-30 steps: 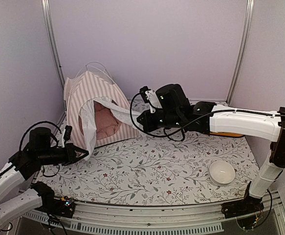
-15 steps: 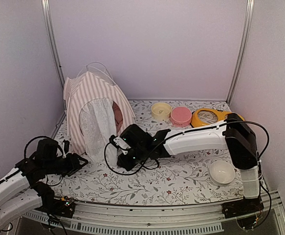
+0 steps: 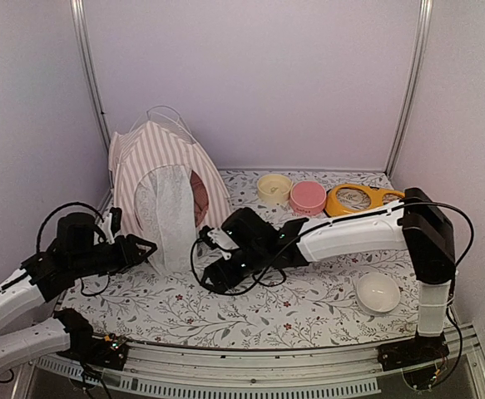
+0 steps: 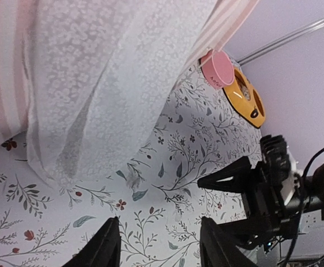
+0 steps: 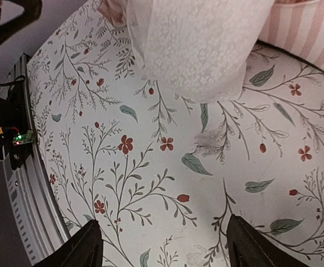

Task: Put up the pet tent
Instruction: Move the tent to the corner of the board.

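The pet tent (image 3: 160, 162) stands upright at the back left, pink-and-white striped, with thin white poles crossing above its peak. Its white sheer curtain (image 3: 172, 218) hangs straight down over the doorway, and a pink cushion (image 3: 200, 193) shows beside it. My left gripper (image 3: 145, 248) hovers just left of the curtain's lower edge, open and empty. My right gripper (image 3: 204, 268) sits low in front of the tent, open and empty. In the left wrist view the curtain (image 4: 95, 83) hangs above my left gripper (image 4: 159, 245). In the right wrist view the curtain (image 5: 200, 44) lies beyond my right gripper (image 5: 167, 250).
A yellow bowl (image 3: 274, 188), a pink bowl (image 3: 308, 197) and an orange ring-shaped item (image 3: 357, 199) line the back right. A white bowl (image 3: 377, 292) sits at the front right. The floral table cover (image 3: 309, 307) spans the table, and metal frame posts stand behind.
Both grippers have let go of the curtain, which dropped back over the doorway. The right arm swung down and left to the tent's front. Both grippers opened.
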Motion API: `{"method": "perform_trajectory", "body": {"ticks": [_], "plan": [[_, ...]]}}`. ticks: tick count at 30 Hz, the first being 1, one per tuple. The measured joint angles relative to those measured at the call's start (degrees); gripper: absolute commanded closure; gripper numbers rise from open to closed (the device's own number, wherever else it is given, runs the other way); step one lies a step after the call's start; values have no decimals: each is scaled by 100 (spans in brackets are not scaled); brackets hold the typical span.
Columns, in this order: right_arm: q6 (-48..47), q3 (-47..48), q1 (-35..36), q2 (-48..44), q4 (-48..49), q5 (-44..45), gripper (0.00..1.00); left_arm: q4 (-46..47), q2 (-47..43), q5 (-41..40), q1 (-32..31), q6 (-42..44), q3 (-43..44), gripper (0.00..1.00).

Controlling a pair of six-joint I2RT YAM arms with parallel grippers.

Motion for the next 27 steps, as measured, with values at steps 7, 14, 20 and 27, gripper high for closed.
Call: {"method": "perform_trajectory", "body": {"ticks": [7,14,20,27], "plan": [[437,-1204,-813,-1810,616,236,7,1106,1493,-330,-944,144,127,65],[907,-2256,-1537,-3169,1071,470,4,2065,3224,-837,-1038,155,236,73],[1139,-2734,-1639,-3519,1082,474,1,2614,4826,-1165,-907,428,807,73],[1296,-3003,-1705,-3956,988,632,1,2918,5117,-1307,74,748,1001,70]]}}
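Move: The white curtain hanging over the tent's opening has its middle about 12 cm ahead of my left hand, 3 cm to its right and 6 cm lower. The tent's middle is some 24 cm straight ahead at about hand height. From my right hand, the curtain is about 13 cm ahead, 11 cm to the left and 2 cm higher, and the cream bowl some 40 cm ahead, 18 cm to the right and 6 cm lower. I swing my left hand right and down, then drive it forward low into the white curtain at the tent's opening, about 12 cm forward and 10 cm down in all, rolling its left side up and partly closing the fingers. Meanwhile I pull my open right hand away from the curtain, some 18 cm right, rising and going forward, turning clockwise and opening wider. ##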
